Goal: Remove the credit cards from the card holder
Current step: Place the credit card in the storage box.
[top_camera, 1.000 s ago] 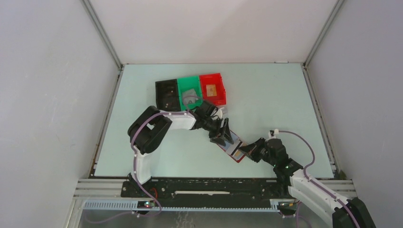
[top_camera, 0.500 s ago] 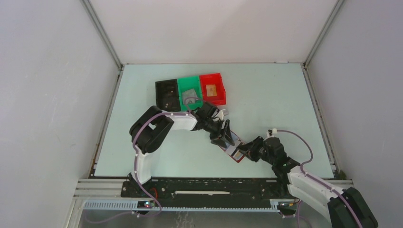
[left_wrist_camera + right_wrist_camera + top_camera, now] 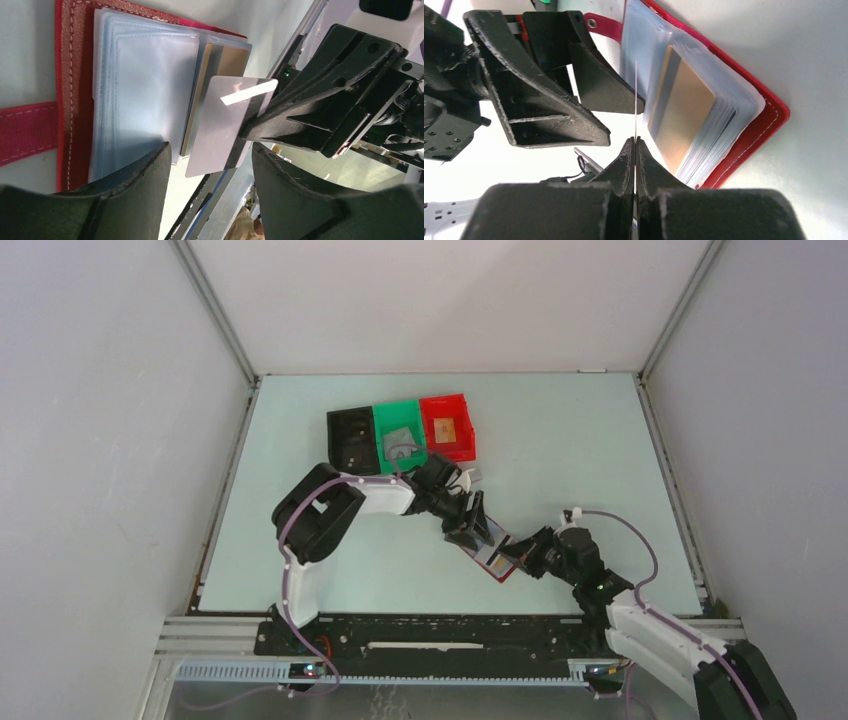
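The dark-red card holder (image 3: 75,75) (image 3: 497,562) lies open on the table, its clear sleeves (image 3: 145,90) facing up. A tan card (image 3: 684,112) (image 3: 222,62) sits in a sleeve. My left gripper (image 3: 210,150) (image 3: 468,525) is open, and its left finger rests over the sleeves. My right gripper (image 3: 634,142) (image 3: 522,555) is shut on a grey card (image 3: 225,125), which shows edge-on (image 3: 636,95) in its own view. That card is over the holder. I cannot tell if its far end is still in a sleeve.
Black (image 3: 352,440), green (image 3: 400,426) and red (image 3: 447,410) bins stand in a row behind the holder. A grey card (image 3: 400,441) lies in the green one, a tan card (image 3: 447,428) in the red. The holder's strap (image 3: 25,130) points away from the right gripper.
My right gripper has shifted slightly left, toward the holder. The left arm and the holder have stayed in place.
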Available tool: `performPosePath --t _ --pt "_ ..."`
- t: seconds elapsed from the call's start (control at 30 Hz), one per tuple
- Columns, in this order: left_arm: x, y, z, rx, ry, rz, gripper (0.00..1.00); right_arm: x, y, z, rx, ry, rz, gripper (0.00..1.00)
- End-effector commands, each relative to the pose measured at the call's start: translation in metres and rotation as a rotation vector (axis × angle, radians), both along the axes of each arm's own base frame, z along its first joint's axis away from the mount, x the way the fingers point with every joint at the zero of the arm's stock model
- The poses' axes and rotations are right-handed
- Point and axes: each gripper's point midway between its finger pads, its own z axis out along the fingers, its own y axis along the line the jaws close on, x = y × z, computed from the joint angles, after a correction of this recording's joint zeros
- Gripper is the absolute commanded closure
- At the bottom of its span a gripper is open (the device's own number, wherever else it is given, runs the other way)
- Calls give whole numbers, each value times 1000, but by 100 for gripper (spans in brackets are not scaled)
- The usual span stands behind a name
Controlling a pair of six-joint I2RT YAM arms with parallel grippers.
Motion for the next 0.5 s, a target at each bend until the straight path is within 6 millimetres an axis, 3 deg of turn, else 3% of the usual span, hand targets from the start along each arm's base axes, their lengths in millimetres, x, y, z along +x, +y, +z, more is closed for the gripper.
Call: performPosePath --t 0.0,0.23,0.47 --pt "6 -6 39 -77 -55 2 34 2 -9 13 -17 -37 -25 100" --pt "8 0 66 -123 -79 14 34 -9 -20 27 -8 -102 -21 100" --pt "1 -5 96 -256 -60 -28 34 -5 1 72 108 -276 92 100"
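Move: The credit card, pinched in my right fingers and already drawn out, has its middle about 1 cm ahead and 2 cm left of my right hand, 1 cm lower. From my open left hand it is some 4 cm right and 1 cm back, about level. The card holder lies 3 cm back, 1 cm right and roughly 3 cm below the left hand, and about 4 cm left of and 3 cm below the right. I raise both hands off the card holder. My left goes up about 6 cm with its fingers still open, tips tilting up some 10 degrees towards level. My right keeps its pinch on the card's striped edge and lifts it about 3.5 cm, tilting its fingertips up too; it swings slightly right, then starts back left. ##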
